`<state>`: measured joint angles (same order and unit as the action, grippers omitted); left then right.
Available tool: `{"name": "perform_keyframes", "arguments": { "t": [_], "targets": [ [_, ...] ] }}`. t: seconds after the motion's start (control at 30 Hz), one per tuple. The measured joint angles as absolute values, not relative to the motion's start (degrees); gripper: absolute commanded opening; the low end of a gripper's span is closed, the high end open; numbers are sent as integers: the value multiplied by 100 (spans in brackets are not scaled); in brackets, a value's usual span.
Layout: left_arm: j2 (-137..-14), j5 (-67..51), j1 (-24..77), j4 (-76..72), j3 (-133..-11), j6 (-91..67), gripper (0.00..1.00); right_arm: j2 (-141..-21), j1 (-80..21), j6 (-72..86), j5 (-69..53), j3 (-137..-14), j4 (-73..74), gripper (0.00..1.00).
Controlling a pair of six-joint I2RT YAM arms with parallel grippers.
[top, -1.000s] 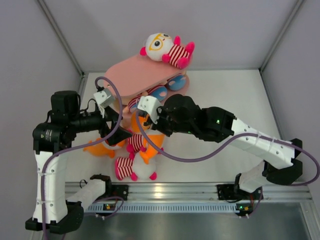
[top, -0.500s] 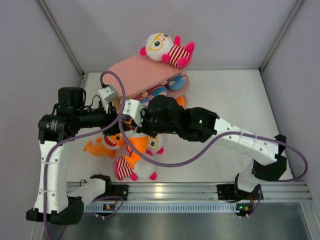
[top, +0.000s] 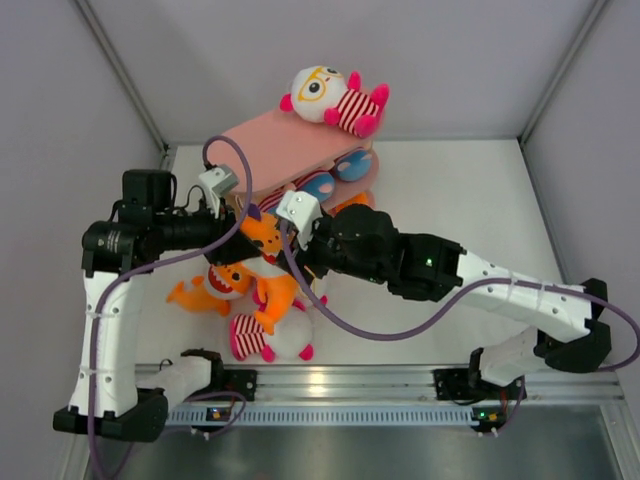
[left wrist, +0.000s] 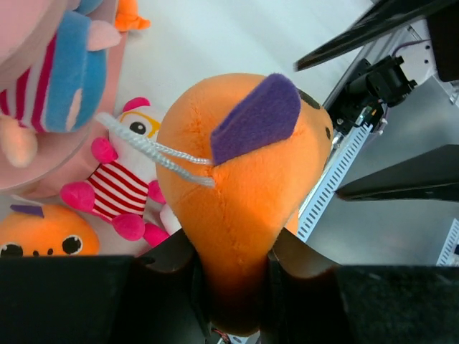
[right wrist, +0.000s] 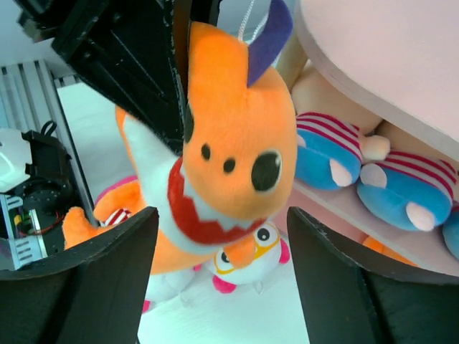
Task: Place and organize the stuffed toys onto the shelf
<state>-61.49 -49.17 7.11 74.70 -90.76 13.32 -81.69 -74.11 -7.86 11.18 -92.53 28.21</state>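
My left gripper (top: 243, 232) is shut on an orange fish toy (top: 264, 240) with a purple fin and holds it in the air beside the pink shelf (top: 275, 150). In the left wrist view the jaws (left wrist: 231, 247) pinch its narrow body (left wrist: 237, 179). My right gripper (right wrist: 222, 213) is open, its fingers on either side of the fish's face (right wrist: 233, 154) without touching it. A white-headed toy (top: 325, 95) lies on the top board. Boys in blue shorts (right wrist: 326, 154) sit on a lower tier. Another orange fish (top: 215, 285) and a white-headed toy (top: 270, 340) lie on the table.
A second white-headed toy (right wrist: 251, 258) lies on the table under the held fish. The aluminium rail (top: 380, 385) with the arm bases runs along the near edge. Grey walls close in the left, right and back sides.
My left gripper has risen with the orange fish and moved toward the shelf. My right arm swung in over the toys and now faces the fish with open jaws.
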Motion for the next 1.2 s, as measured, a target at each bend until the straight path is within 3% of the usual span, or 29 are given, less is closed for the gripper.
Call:
{"name": "perform_keyframes", "arguments": {
  "t": [0.27,0.33,0.4,0.9,1.2],
  "targets": [
    [-6401,-4499,582,7310,-9323,919,0,-7122,-7463,82,1656,-8324,2290,86],
    [-6370,-4372,558,7255,-9437,832,0,-6906,-7463,248,1828,-8195,2231,97],
    [-6300,-4217,537,7166,-9529,777,0,-6707,-7463,388,1984,-8082,2213,99],
    [-6292,-3542,528,6512,-10143,-99,0,-5959,-7476,1072,2180,-6873,1726,97],
    [-6274,-3601,528,6160,-10206,-615,0,-6899,-7537,1299,1970,-6788,228,96]
  ]
}}
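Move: The left gripper holds the orange shark; the free left half of the shelf top lies about 18 cm ahead, roughly level with this hand. On that top the panda toy lies some 26 cm ahead and 16 cm right of the hand; beneath, the nearest striped toy is 14 cm ahead, 4 cm right, 12 cm lower. From the right gripper, the held shark's middle is about 7 cm left and 4 cm lower. Keep the shark pinched in the left gripper and lift it about 8 cm, also going some 5 cm forward towards the shelf top while turning counter-clockwise by about 20 degrees. Meanwhile open the already loosened right gripper fully and draw it right, away from the shark, fingertips tilting up; then bring it, still open, most of the way back left towards the shark's tail. ##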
